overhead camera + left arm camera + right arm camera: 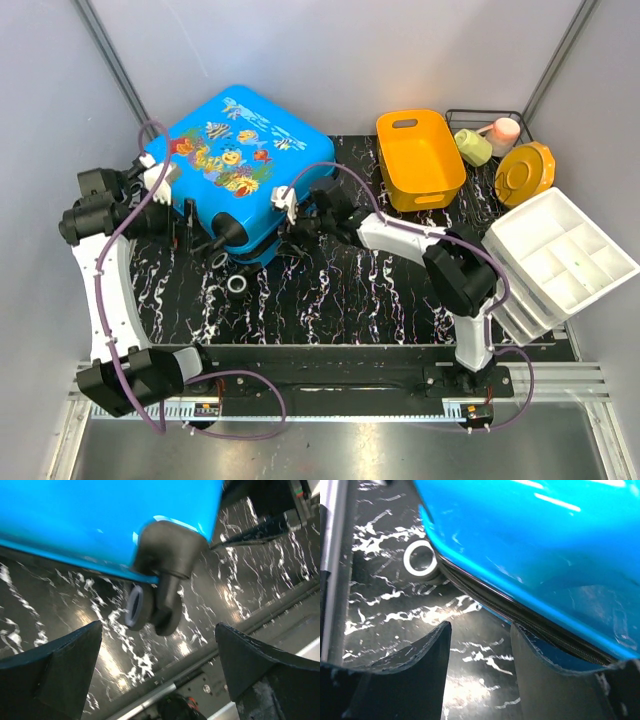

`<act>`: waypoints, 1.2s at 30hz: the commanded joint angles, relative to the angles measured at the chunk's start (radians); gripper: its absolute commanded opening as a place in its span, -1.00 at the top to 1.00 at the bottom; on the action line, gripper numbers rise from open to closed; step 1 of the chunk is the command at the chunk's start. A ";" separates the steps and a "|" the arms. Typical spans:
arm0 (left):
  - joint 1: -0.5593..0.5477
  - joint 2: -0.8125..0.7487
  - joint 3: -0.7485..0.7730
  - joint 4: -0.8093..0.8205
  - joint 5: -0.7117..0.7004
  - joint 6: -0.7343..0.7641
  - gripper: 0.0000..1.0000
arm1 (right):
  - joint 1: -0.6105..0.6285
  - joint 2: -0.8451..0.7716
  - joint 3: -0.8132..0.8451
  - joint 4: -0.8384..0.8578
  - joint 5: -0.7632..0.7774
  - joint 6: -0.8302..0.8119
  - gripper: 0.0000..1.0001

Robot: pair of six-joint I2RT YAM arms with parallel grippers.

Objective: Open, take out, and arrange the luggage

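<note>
The luggage (pixel 235 150), a bright blue hard-shell suitcase with a fish print on its lid, lies shut at the back left of the black marbled table (pixel 340 290). Its near corner carries small wheels (pixel 229 272). My left gripper (pixel 195 228) is at its near left side, open wide, with one wheel (pixel 150 607) just beyond the fingertips; in the left wrist view nothing sits between the left gripper's (pixel 159 627) fingers. My right gripper (pixel 280 235) is at the near right edge, open. In the right wrist view the right gripper (pixel 481 626) has one finger (pixel 545 655) against the dark zip seam (pixel 520 615).
An orange basket (pixel 420 158) stands right of the suitcase. Right of it a wire rack (pixel 490 118) holds a green cup (pixel 473 147) and a pink cup (pixel 503 133), with a yellow round lid (pixel 525 172) beside. A white compartment tray (pixel 560 250) is at the right edge.
</note>
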 commanded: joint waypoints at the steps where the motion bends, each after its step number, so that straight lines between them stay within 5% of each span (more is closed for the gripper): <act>1: -0.001 -0.042 -0.063 -0.091 0.069 0.120 -0.98 | 0.036 -0.098 0.016 0.106 0.006 0.058 -0.21; 4: -0.001 -0.062 -0.025 -0.085 0.087 0.105 -0.98 | 0.028 -0.255 -0.087 0.073 0.076 0.062 -0.39; 9: -0.005 -0.084 0.040 -0.012 0.064 0.023 -0.98 | -0.003 -0.438 -0.179 -0.013 0.299 0.139 -0.99; 11: -0.005 -0.094 0.046 0.030 0.050 0.009 -0.98 | -0.022 -0.445 -0.173 -0.117 0.316 0.122 -0.99; 19: -0.007 -0.107 0.066 0.083 0.006 -0.099 -0.98 | -0.242 -0.266 -0.058 -0.196 -0.002 0.317 -0.99; 36: -0.004 -0.177 -0.064 0.183 -0.149 -0.306 -0.98 | 0.023 -0.133 0.051 -0.250 0.710 0.271 -0.93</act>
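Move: Hidden behind the right hand, the zipper pull on the suitcase's near-right side lies about 6 cm ahead and 5 cm to the right, roughly 1 cm higher. From that hand the corner wheel is about 8 cm back, 7 cm left and 5 cm lower, while the black corner bracket sits about level fore and aft, 8 cm left and 8 cm higher. From the left hand the zipper pull is some 7 cm ahead, 21 cm right and 13 cm below. Lifting away from the suitcase's side, the right hand arcs up some 14 cm and off to the right, its fingers going from half open to wide. It then reaches forward, sinks to its starting height and edges back left, turning about 35 degrees clockwise to face the zipper pull just beyond its fingertips. The open left hand backs off slightly, then rises a little. ##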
